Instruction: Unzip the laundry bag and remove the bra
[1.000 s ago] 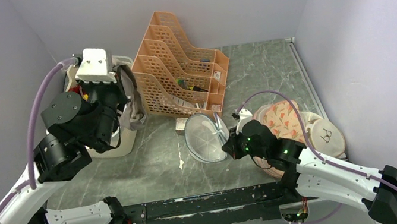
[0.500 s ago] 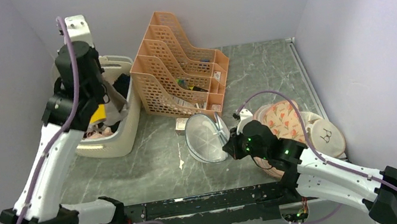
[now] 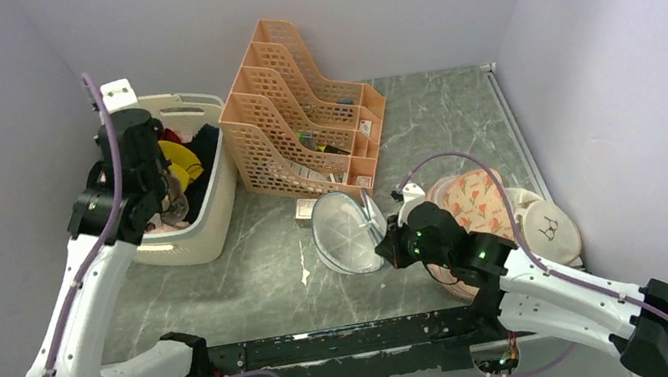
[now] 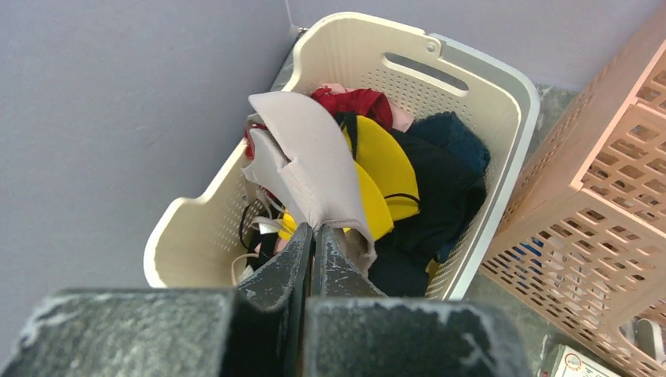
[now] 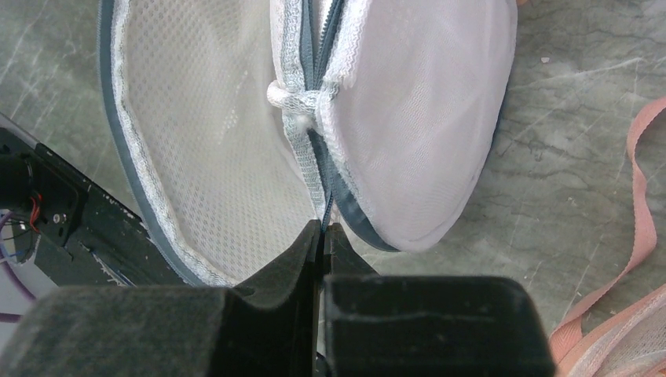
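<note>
The laundry bag (image 3: pixel 345 234) is a whitish mesh shell that stands unzipped on edge at the table's middle, with its two halves spread apart. My right gripper (image 3: pixel 387 239) is shut on the bag's zip seam (image 5: pixel 312 153), where the two mesh halves (image 5: pixel 212 141) meet; the right gripper (image 5: pixel 323 226) has its fingers pressed together on the tape. The bra (image 4: pixel 310 169), pale pink-beige, hangs from my left gripper (image 4: pixel 314 229), which is shut on its edge. It hangs over the clothes in the cream basket (image 4: pixel 487 75). From above, the left gripper (image 3: pixel 163 182) is over the basket's left half.
The cream basket (image 3: pixel 207 231) at the back left holds red, yellow and black clothes. An orange file organiser (image 3: pixel 299 123) stands right beside it. A peach printed pad (image 3: pixel 478 198) and a white disc (image 3: pixel 551 230) lie by the right arm. A peach strap (image 5: pixel 640 196) trails on the table.
The left arm has come down and swung left, carrying the bra from the basket's right rim to over its inside. The right arm and the bag have not moved.
</note>
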You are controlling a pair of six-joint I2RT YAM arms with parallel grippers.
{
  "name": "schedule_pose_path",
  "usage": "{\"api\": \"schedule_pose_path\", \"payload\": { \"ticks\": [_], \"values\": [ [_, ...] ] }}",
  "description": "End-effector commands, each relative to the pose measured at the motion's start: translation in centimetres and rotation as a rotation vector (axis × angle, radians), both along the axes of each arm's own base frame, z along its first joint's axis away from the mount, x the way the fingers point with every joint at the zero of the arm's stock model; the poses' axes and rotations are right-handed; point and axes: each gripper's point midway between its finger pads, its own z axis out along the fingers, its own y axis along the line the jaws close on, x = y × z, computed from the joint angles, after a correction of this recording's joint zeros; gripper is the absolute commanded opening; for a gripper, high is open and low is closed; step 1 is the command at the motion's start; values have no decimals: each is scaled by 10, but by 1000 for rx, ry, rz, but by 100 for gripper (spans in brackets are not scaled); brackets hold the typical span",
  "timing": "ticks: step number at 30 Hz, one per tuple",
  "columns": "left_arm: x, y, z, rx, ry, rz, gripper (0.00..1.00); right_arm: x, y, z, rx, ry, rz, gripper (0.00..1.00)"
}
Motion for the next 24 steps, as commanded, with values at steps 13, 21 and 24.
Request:
{"api": "schedule_pose_path", "payload": {
  "ticks": [13, 21, 24],
  "values": [
    [18, -19, -59, -1, 135, -78, 25, 4, 3, 10, 15, -20, 1, 0],
    [41, -52, -60, -131, 143, -170, 99, 7, 4, 14, 4, -30, -3, 0],
    [30, -58, -40, -170, 57, -233, 99, 9, 4, 16, 5, -34, -9, 0]
  ]
}}
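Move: The grey bra already hangs from the left fingers; the laundry basket it is taken to has its middle some 8 cm ahead, 3 cm to the right and 20 cm below. Yellow cups lie in there, about 12 cm ahead, 3 cm right and 22 cm down. The orange rack stands roughly 15 cm ahead and 32 cm right, the laundry bag about 15 cm back and 38 cm right. From the right hand the basket's middle is some 43 cm left and 22 cm ahead, about level. The grey bra, pinched in the left hand, is first drawn about 3 cm back and slightly up, then carried down some 13 cm, forward and a little right into the basket's space. On the way down the wrist tips about 20 degrees nose-down and the fingers spread wide, letting go of the bra above the clothes. ##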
